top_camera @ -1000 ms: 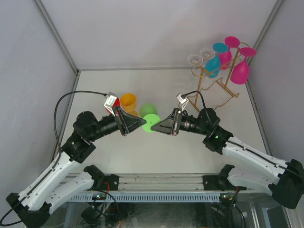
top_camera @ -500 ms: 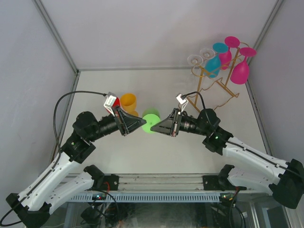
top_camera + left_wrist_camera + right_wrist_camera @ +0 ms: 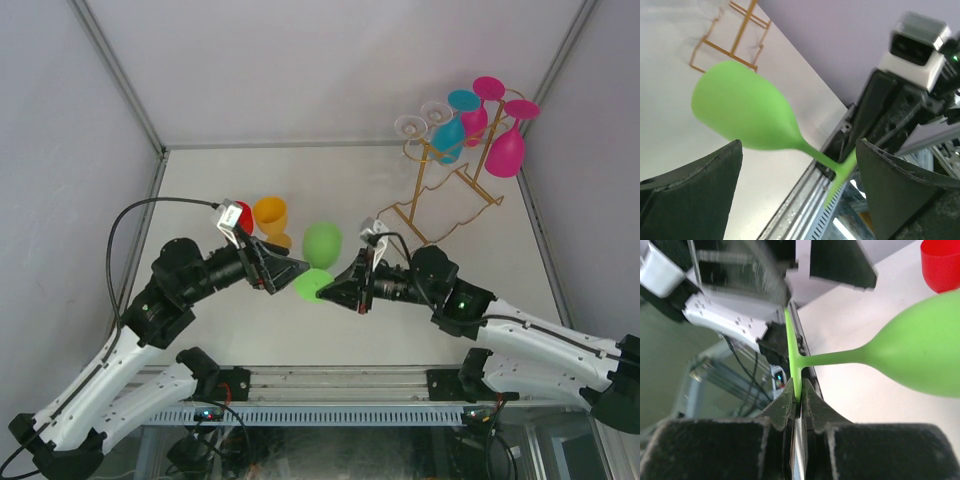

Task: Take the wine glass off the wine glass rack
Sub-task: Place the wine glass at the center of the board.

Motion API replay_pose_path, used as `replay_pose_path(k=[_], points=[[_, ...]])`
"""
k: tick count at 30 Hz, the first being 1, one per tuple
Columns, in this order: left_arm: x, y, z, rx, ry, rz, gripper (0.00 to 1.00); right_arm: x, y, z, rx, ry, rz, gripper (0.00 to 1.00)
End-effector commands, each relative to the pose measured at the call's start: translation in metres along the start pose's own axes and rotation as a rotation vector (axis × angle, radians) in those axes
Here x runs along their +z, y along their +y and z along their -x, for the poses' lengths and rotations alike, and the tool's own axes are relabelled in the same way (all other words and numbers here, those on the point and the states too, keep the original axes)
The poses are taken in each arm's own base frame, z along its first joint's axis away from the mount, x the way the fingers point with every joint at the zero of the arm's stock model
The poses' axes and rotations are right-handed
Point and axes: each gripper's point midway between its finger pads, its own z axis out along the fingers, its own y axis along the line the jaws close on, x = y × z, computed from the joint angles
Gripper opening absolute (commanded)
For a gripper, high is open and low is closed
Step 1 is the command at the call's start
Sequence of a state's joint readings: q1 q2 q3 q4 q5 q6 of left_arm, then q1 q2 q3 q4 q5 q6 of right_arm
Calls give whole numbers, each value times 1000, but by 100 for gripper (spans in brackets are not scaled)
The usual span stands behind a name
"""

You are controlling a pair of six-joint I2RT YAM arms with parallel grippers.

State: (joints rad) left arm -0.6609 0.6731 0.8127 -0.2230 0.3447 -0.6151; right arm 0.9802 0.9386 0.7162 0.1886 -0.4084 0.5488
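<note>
The green wine glass [image 3: 322, 243] is held clear of the rack, above the table's middle, lying roughly level. My right gripper [image 3: 325, 290] is shut on the thin edge of its foot [image 3: 791, 340], and the bowl [image 3: 920, 355] sticks out to the right in the right wrist view. My left gripper [image 3: 300, 268] stands open just left of the foot. Its fingers straddle the glass [image 3: 742, 112] without touching it. The gold wine glass rack [image 3: 450, 185] stands at the back right, and its base also shows in the left wrist view [image 3: 735, 37].
On the rack hang a large pink glass [image 3: 507, 150], a teal glass [image 3: 449, 135], a second pink glass [image 3: 478, 110] and clear glasses [image 3: 410, 127]. An orange cup [image 3: 270, 215] and a red cup [image 3: 243, 213] stand behind my left gripper. The table's metal front rail [image 3: 805, 200] lies close below.
My left gripper has opened and let go of the green glass's foot. The right gripper has carried the glass a little toward the near edge.
</note>
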Motion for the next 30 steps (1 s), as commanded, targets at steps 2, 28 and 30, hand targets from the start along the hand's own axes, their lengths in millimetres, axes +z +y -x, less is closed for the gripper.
replay_pose_path(k=[2, 28, 30], points=[[-21, -15, 47, 74, -154, 46, 100, -7, 7, -6, -488, 34, -46, 0], [-13, 7, 7, 100, 99, 120, 97, 1, -42, -125, -1419, 510, -68, 0], [-9, 2, -1, 101, 149, 80, 95, -3, -44, -124, -1435, 507, -75, 0]])
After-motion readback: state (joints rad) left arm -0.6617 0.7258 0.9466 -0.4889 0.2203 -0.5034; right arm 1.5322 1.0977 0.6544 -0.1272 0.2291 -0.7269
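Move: The right hand pinches the green wine glass by its foot, bowl pointing forward. The clear patch of board it is bound for lies about 25 cm below, some 2 cm back and 3 cm left. The orange glass stands roughly 24 cm ahead and 12 cm left, the red glass 22 cm ahead and 19 cm left, both about 18 cm lower. From the left hand, the green glass's middle is about 1 cm ahead, 6 cm right and 6 cm below. Right hand sinks some 15 cm, swinging its pinched glass bowl-up; the open left hand shifts left, then sinks. ##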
